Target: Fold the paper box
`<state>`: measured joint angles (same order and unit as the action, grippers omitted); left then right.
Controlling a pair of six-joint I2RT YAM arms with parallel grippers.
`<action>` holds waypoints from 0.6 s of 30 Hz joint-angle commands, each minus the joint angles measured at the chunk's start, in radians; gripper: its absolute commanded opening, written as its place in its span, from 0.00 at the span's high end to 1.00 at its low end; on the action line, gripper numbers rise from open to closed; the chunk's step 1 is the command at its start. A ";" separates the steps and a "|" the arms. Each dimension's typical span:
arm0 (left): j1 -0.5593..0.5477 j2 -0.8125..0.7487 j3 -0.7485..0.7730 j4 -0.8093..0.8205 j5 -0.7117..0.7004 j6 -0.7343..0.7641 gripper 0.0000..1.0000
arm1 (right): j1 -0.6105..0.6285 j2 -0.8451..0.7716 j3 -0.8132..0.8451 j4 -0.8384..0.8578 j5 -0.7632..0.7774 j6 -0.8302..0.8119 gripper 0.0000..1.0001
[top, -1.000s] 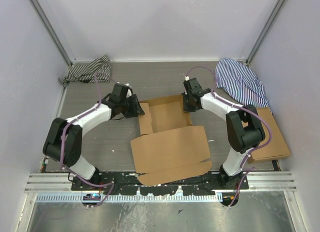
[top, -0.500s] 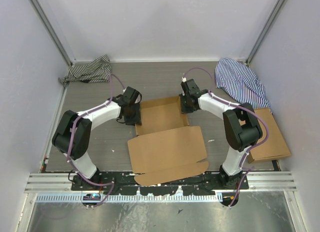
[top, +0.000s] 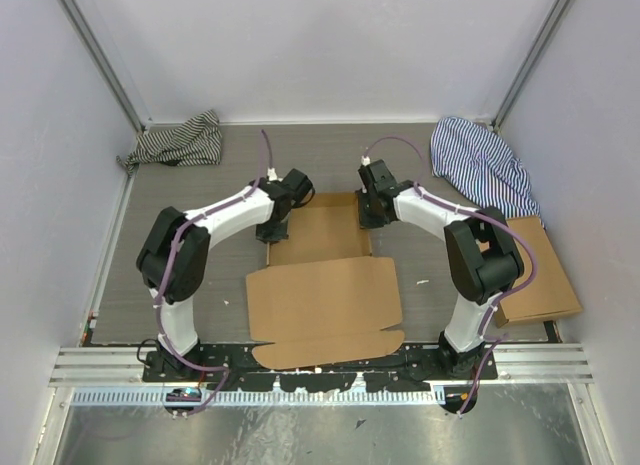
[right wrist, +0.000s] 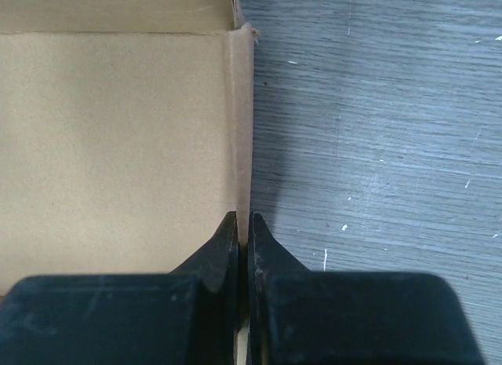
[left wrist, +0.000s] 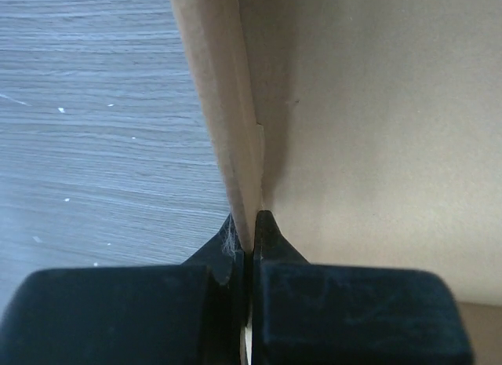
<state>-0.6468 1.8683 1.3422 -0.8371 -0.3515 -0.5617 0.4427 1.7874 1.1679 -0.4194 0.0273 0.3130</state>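
The paper box [top: 325, 295] lies in the middle of the table, a brown corrugated sheet with a shallow tray part at its far end and a broad flap lying flat toward the arms. My left gripper [top: 272, 225] is shut on the tray's upright left wall [left wrist: 223, 106]; in the left wrist view the gripper [left wrist: 246, 224] pinches that wall's edge. My right gripper [top: 370, 213] is shut on the upright right wall [right wrist: 244, 129], and in the right wrist view the gripper [right wrist: 243, 224] clamps the thin cardboard. The box floor [right wrist: 118, 145] shows to the left of that wall.
A dark striped cloth [top: 180, 140] lies at the back left and a blue striped cloth [top: 480, 165] at the back right. A smooth flat cardboard rectangle [top: 545, 275] rests by the right wall. A metal rail [top: 320, 360] runs along the front edge.
My left arm leaned right over the box's left wall and shut on it. The box slid slightly left. My right gripper kept its hold on the right wall.
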 commanded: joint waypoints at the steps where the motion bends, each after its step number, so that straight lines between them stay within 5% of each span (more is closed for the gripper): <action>1: -0.033 0.085 0.067 -0.207 -0.241 0.010 1.00 | 0.006 -0.028 0.006 0.021 0.011 0.000 0.99; 3: -0.034 0.081 0.052 -0.182 -0.205 0.000 0.99 | 0.006 -0.030 0.004 0.022 0.007 0.000 0.99; 11: -0.034 -0.005 0.033 -0.123 -0.139 -0.070 0.54 | 0.005 -0.046 -0.010 0.038 -0.008 0.016 0.80; 18: -0.023 -0.067 0.030 -0.126 -0.151 -0.098 0.44 | 0.005 -0.060 -0.005 0.033 0.014 0.017 0.69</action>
<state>-0.6807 1.8618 1.3777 -0.9470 -0.4679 -0.6327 0.4496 1.7866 1.1553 -0.4126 0.0242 0.3248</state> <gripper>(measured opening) 0.550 0.291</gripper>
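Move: Each hand already pinches the top of its own side wall: the left wall's middle is about 3 cm ahead of the left hand and 1 cm lower, the right wall's middle level with the right hand and 1 cm lower. From the left hand, the back wall is some 9 cm ahead and 10 right, the lid panel 14 back and 10 right. From the right hand, they are 6 ahead and 10 left, and 17 back and 8 left. Both hands open to release the side walls, the left drifting about 1.5 cm left, then rising 2 cm. ##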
